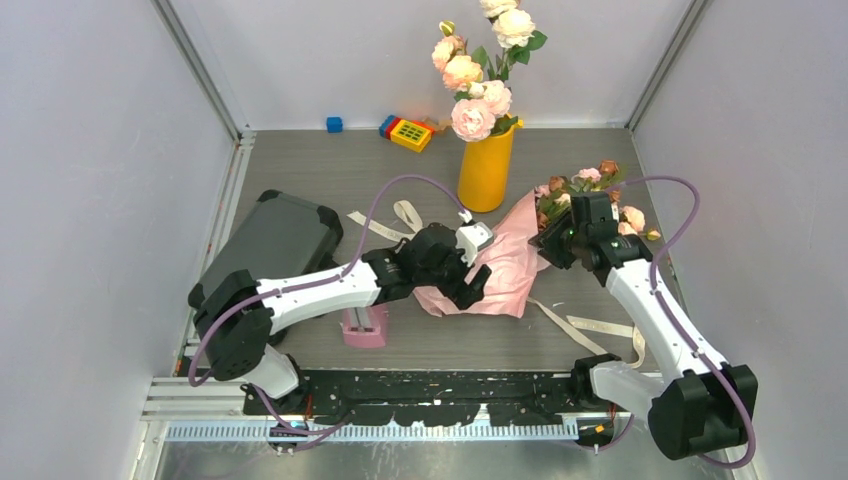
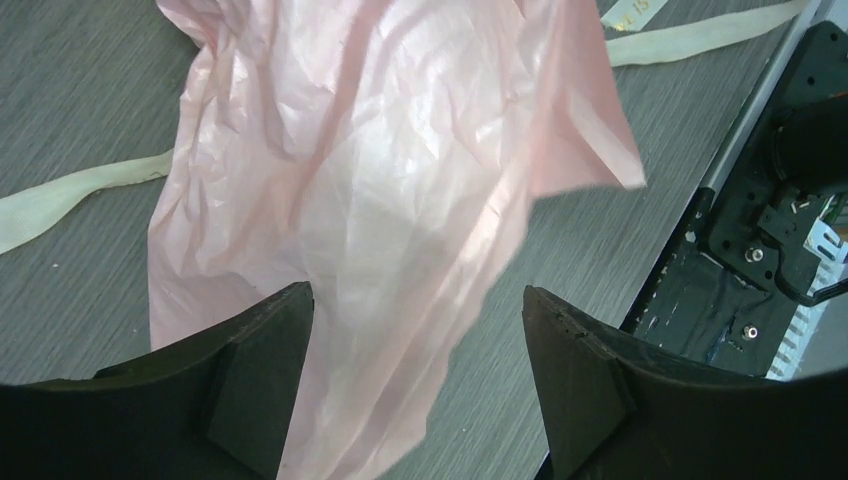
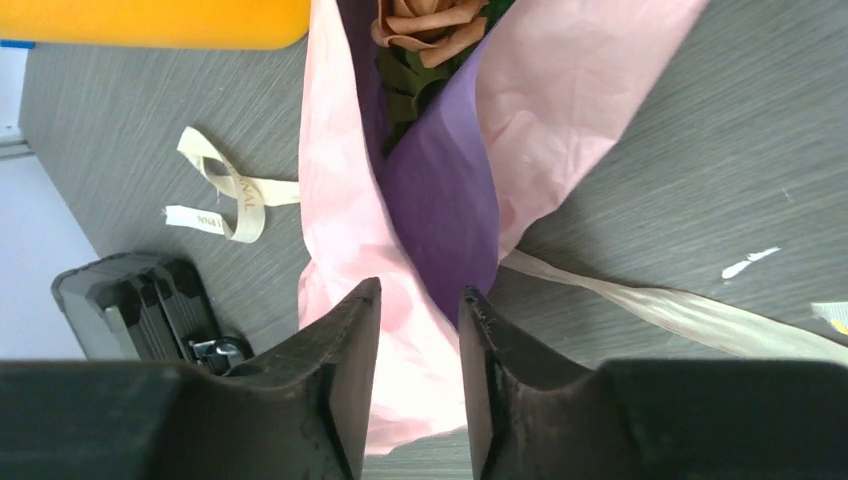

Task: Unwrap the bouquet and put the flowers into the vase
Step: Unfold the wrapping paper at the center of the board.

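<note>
The bouquet lies on the table, its crinkled pink paper (image 1: 505,265) spread out and its lilac inner side (image 3: 440,200) showing. The flowers (image 1: 590,185) stick out at its far right end; a brown rose (image 3: 420,20) shows in the right wrist view. The yellow-orange vase (image 1: 486,170) stands just behind the paper. My left gripper (image 1: 470,290) hovers open over the paper's near left corner (image 2: 380,180), with nothing between its fingers. My right gripper (image 1: 543,245) sits over the paper's right end by the flowers, jaws a little apart (image 3: 420,292) and the paper visible in the gap.
Large pale pink and cream roses (image 1: 480,70) fill the vase. A black case (image 1: 275,235) lies at the left and a pink block (image 1: 365,325) near the left arm. Beige ribbon pieces (image 1: 395,220) (image 1: 600,330) lie loose. A blue block (image 1: 334,124) and a yellow toy (image 1: 410,133) sit at the back.
</note>
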You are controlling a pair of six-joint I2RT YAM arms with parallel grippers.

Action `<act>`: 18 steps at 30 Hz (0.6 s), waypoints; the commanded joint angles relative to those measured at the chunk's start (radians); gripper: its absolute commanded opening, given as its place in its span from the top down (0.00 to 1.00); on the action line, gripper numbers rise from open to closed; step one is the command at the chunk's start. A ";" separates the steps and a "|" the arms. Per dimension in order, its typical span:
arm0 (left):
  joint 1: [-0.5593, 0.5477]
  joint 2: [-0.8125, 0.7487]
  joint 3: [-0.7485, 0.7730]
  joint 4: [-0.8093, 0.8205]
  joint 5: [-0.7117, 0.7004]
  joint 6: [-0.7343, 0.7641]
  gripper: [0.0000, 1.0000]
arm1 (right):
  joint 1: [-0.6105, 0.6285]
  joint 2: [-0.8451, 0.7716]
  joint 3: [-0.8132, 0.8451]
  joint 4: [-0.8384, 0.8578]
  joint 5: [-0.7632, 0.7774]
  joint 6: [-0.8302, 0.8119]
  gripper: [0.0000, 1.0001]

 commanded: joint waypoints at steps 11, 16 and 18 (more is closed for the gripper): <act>0.007 -0.076 -0.081 0.115 0.000 -0.105 0.20 | 0.001 -0.325 -0.123 -0.233 0.066 -0.028 0.31; 0.006 -0.093 -0.088 0.112 0.007 -0.099 0.19 | 0.001 -0.446 -0.216 -0.186 -0.079 0.003 0.31; 0.006 -0.099 -0.093 0.112 0.008 -0.093 0.19 | 0.001 -0.467 -0.258 -0.149 -0.117 0.021 0.31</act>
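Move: The wrapping paper lies beneath the right hand and off to its left, its middle about 6 cm left, 3 cm back and some 12 cm down. The yellow vase stands about 14 cm ahead and 9 cm left of this hand, the flowers about 11 cm ahead and 11 cm right, and the loose ribbon about 13 cm back and 11 cm right. From the left hand, the paper's middle is some 6 cm ahead, 5 cm right and 11 cm down. The right fingers, already parting at the wrapping paper's purple-lined edge, open wide and come free of it. The hand then draws back about 9 cm, bowing out some 3 cm to the right before easing partway left again, with a slight rise and then a dip of about 2.5 cm. It ends open over the paper's near right edge, with little lasting turn of the wrist. ##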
